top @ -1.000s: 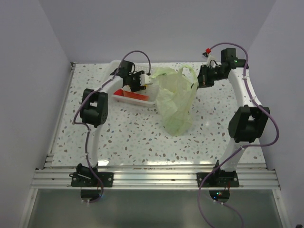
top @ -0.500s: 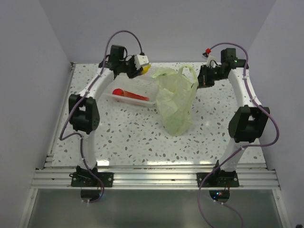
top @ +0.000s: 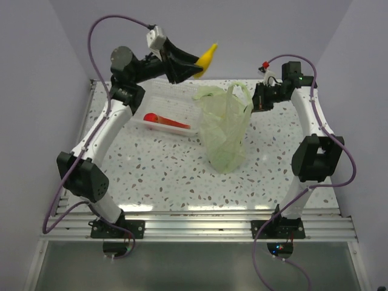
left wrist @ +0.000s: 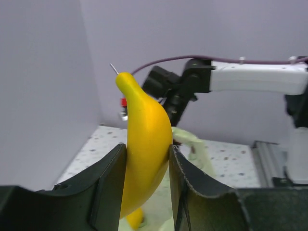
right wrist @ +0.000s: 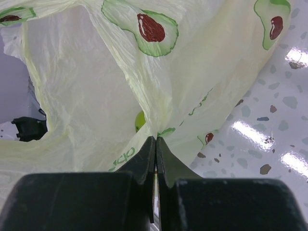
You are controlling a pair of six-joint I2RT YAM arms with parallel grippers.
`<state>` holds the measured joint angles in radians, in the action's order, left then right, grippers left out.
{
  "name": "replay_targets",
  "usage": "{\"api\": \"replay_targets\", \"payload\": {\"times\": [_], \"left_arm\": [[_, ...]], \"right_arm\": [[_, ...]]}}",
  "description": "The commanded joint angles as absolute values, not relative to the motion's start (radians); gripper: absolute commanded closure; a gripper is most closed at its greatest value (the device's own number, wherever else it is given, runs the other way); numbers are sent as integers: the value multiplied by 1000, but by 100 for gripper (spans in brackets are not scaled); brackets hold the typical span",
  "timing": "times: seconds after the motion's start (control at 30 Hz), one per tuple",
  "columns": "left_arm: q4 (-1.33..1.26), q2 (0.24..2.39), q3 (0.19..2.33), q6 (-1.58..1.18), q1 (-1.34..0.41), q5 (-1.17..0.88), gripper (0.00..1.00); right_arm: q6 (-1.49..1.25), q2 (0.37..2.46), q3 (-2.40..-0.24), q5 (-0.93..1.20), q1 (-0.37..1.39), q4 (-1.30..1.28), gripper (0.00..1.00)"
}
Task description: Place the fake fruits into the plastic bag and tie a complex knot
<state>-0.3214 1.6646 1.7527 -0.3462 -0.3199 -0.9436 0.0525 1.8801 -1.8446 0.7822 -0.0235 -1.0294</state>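
My left gripper (top: 193,68) (left wrist: 147,161) is raised high at the back, shut on a yellow banana (top: 208,56) (left wrist: 145,159) whose tip points up. The pale green plastic bag (top: 225,127) stands right of centre, printed with avocados (right wrist: 149,26). My right gripper (top: 257,102) (right wrist: 155,144) is shut on the bag's rim at its right side, holding it up. A green apple (right wrist: 139,120) shows faintly through the film. In the clear basket (top: 171,115) lie a small red round fruit (top: 150,117) and a red-orange elongated one (top: 176,123).
The basket sits at the back left, just left of the bag. Grey walls close in the speckled table (top: 157,176) on three sides. An aluminium rail (top: 194,227) runs along the near edge by both arm bases.
My left gripper closed on the banana in the basket and has risen high, swinging up and to the right towards the bag's mouth. The right arm and bag have not moved.
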Motion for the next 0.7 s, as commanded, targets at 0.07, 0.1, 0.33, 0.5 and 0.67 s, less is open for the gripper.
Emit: {"api": "replay_targets", "payload": {"times": [0.07, 0.1, 0.33, 0.5, 0.67], "left_arm": [[-762, 1741, 1550, -903, -419, -966, 69], [-838, 1768, 1540, -943, -429, -951, 69], [-913, 1873, 1560, -982, -474, -890, 64], [-812, 1868, 1499, -861, -492, -907, 43], [-646, 1760, 1448, -582, -489, -911, 18]], "right_arm": [[38, 1830, -1850, 828, -21, -1002, 100], [37, 1829, -1850, 830, -23, -1002, 100], [43, 1822, -1850, 831, -21, -1008, 100], [44, 1828, -1871, 834, -23, -1022, 100], [63, 1825, -1878, 827, -23, -1037, 100]]}}
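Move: My left hand, holding the yellow fruit high, has the bag's mouth about 10 cm to its right, 5 cm ahead and 27 cm below. The white crate stands low, some 19 cm ahead, 12 cm to the left and 46 cm down; in it the long red fruit lies about 13 cm ahead of the hand, 9 cm left and equally low. From my right hand, the bag's mouth is roughly 10 cm left, 4 cm ahead and about level. I bring my left hand down some 15 cm and about 9 cm to the right, over the bag's open mouth, turning the wrist around 30 degrees so its forward side tips down. The descent eases, then my fingers open wide and let go of the yellow fruit while still sinking; my right hand stays put, shut on the bag's right edge. ##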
